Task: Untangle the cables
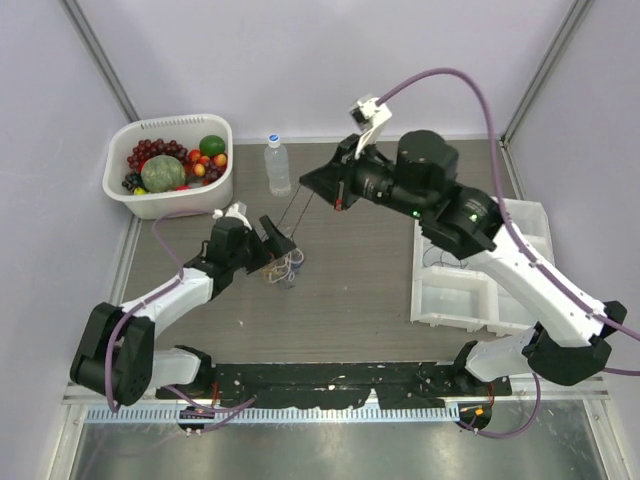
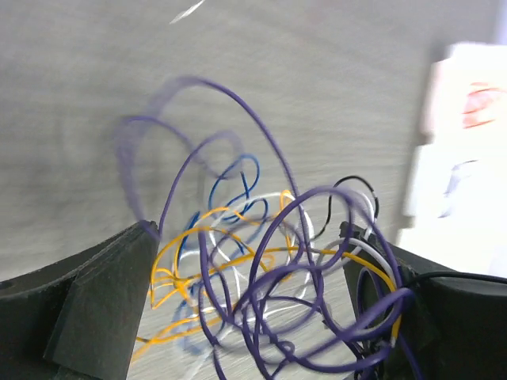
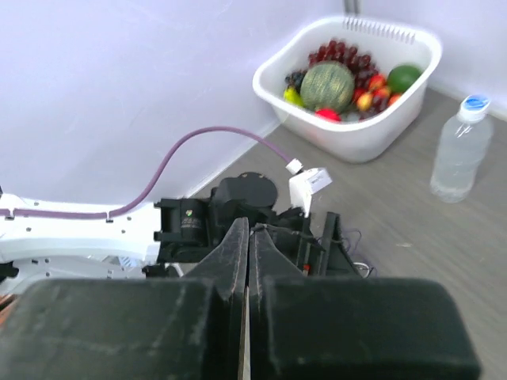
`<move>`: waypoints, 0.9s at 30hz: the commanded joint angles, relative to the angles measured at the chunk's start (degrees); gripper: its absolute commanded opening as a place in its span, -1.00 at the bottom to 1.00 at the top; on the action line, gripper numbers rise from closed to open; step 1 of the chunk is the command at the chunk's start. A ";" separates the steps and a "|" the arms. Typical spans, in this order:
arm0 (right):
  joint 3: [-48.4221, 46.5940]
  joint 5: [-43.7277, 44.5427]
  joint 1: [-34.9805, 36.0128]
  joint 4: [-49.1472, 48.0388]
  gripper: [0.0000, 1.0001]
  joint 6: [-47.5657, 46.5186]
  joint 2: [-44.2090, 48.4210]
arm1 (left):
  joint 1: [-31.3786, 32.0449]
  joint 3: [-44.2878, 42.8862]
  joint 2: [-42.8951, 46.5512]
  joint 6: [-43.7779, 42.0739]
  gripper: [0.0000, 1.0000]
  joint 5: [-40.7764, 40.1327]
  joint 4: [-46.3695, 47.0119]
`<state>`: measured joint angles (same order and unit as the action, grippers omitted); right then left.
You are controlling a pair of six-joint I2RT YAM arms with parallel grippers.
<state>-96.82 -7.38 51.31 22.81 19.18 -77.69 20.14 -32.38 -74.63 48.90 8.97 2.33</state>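
Observation:
The cables (image 2: 261,269) are a loose tangle of hair-thin purple, yellow, blue, white and black loops above the grey table. My left gripper (image 2: 253,305) is open, one black finger on each side of the tangle, and several loops drape over the right finger (image 2: 444,317). From above, the tangle of cables (image 1: 287,264) lies at the left gripper (image 1: 278,250). My right gripper (image 1: 336,200) is raised to the upper right of it, shut on a thin dark cable (image 1: 315,230) that stretches taut down to the tangle. In the right wrist view its jaws (image 3: 252,231) are pressed together.
A white basin of fruit (image 1: 118,180) stands at the back left, with a water bottle (image 1: 278,165) beside it. White trays (image 1: 470,295) lie on the right under the right arm. The basin (image 3: 372,134) and bottle (image 3: 458,150) also show in the right wrist view.

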 commanded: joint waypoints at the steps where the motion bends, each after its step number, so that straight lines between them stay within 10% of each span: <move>1: -15.75 6.93 0.19 -5.59 -0.99 -6.33 5.01 | -1.59 1.62 1.15 -2.76 0.99 -5.98 -4.61; 7: -19.98 16.60 0.19 -4.17 -0.99 -11.70 4.91 | -2.82 2.06 6.24 -5.39 0.99 -10.99 -8.39; 14: -21.40 8.35 0.19 -5.76 -0.99 -8.38 5.01 | -5.90 1.97 5.20 -6.02 0.99 -9.34 -10.06; 27: 10.32 0.08 0.11 -15.24 -0.99 -0.02 4.04 | -6.96 -3.74 14.69 -3.21 0.99 14.32 -8.47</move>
<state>-90.83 -4.38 51.57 18.41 15.84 -73.58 13.47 -32.62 -61.06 46.04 18.65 -2.02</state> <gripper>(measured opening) 0.029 0.997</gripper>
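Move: The tangle lies largely under and between the left hand's open fingers, its middle about 2 cm back, 2 cm right and 4 cm below; some loops bunch at its right-hand finger. From the left hand, the bottle stands some 16 cm ahead, about level sideways, and the fruit basket 15 cm ahead and 24 cm left. From the right hand, which already holds the black cable high up, the tangle is about 4 cm ahead, 8 cm left and 41 cm down. Upward first with both hands: the left climbs about 7 cm off the tangle, easing slightly forward and tipping its wide-open fingers up some 15 degrees, then at that height shifts left and draws back. The right, still pinching the black cable, goes up and right about 5 cm each, then comes back down and left nearly to its start. ##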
